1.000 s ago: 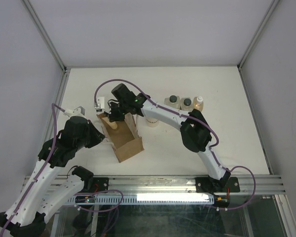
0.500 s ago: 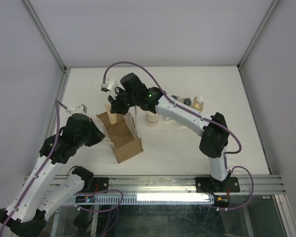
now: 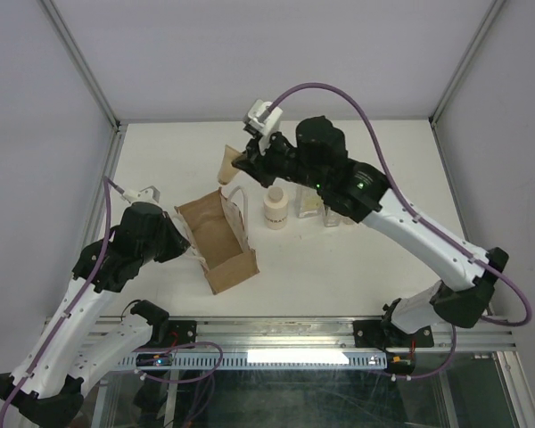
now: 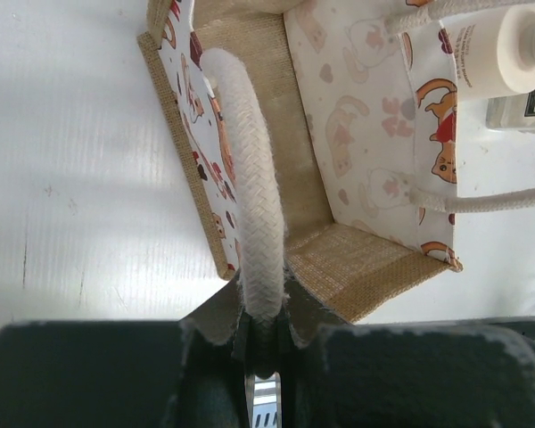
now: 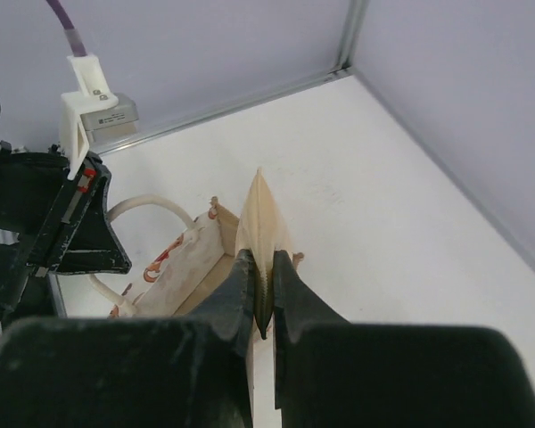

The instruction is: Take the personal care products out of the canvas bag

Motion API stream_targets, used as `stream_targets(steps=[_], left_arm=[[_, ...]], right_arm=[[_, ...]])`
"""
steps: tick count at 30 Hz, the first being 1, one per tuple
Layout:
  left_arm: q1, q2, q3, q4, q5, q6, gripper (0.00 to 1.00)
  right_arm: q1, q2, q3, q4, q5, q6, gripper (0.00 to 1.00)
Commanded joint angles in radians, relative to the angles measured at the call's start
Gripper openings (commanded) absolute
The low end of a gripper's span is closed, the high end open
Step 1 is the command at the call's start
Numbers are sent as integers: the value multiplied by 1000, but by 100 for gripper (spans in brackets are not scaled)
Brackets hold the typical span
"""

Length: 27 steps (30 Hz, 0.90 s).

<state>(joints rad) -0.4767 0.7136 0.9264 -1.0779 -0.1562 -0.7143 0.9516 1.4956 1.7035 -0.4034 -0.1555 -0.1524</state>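
Note:
The brown canvas bag (image 3: 221,239) stands open on the table, print side toward the bottles; the inside in the left wrist view (image 4: 276,134) shows cats and hearts. My left gripper (image 3: 190,247) is shut on the bag's near white loop handle (image 4: 250,205). My right gripper (image 3: 241,163) is shut on the small beige tube (image 3: 228,167), held in the air behind the bag; it also shows in the right wrist view (image 5: 264,218). The cream-white round bottle (image 3: 275,208) stands right of the bag. Two clear square bottles (image 3: 310,204) stand beyond it, partly under my right arm. The amber bottle is hidden.
The right arm (image 3: 401,218) arches over the bottle row at mid-table. The enclosure's metal frame (image 3: 116,129) and walls ring the white table. The left arm's body (image 5: 36,214) shows beside the bag in the right wrist view.
My right gripper has risen out of the bag with the beige tube and swung back and to the right. The left gripper has kept its hold on the handle.

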Motion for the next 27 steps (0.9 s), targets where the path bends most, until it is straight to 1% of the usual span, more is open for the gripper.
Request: stream_targets(steps=[1,6,9,13,16,19,22,27], left_arm=[[1,4,44,14,-15,30,0],[1,14,50,14,-23,27,0],[1,21,62,13,-31,29,0],[1,26,69,14,-42,30,0],[1,34,73,13,-47,30,0],[0,41,76,15,-51,30,0],[1,51,80,18,-49,29,0],[1,75,104,23,-44,41,2]], right_arm=[[4,-157,-70,118,203,-55,0],[4,-301,-239,125,475,-85,0],[4,-364,-358,105,540,-84,0],[3,-436,-541,113,550,8,0],[0,-485,-701,205,580,151,0],[-2,-488,-829,288,566,235,0],[-2,-446,-903,379,547,250,0],[-2,-327,-912,457,471,191,0]])
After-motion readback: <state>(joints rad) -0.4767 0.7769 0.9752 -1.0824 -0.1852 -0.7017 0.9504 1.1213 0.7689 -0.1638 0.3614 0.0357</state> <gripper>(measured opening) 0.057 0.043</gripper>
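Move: The tube already pinched by the right hand is bound for a clear table spot about 14 cm right, 2 cm ahead and 38 cm below. Roughly 30 cm below this hand, the white bottle stands 6 cm ahead and 10 cm right, the nearest clear bottle 9 cm ahead and 19 cm right, and the bag 2 cm back and 8 cm left. From the left hand, that spot lies some 9 cm ahead, 30 cm right and 16 cm below. The right hand carries the pinched tube right, then about 23 cm down beside the white bottle, turning clockwise. ##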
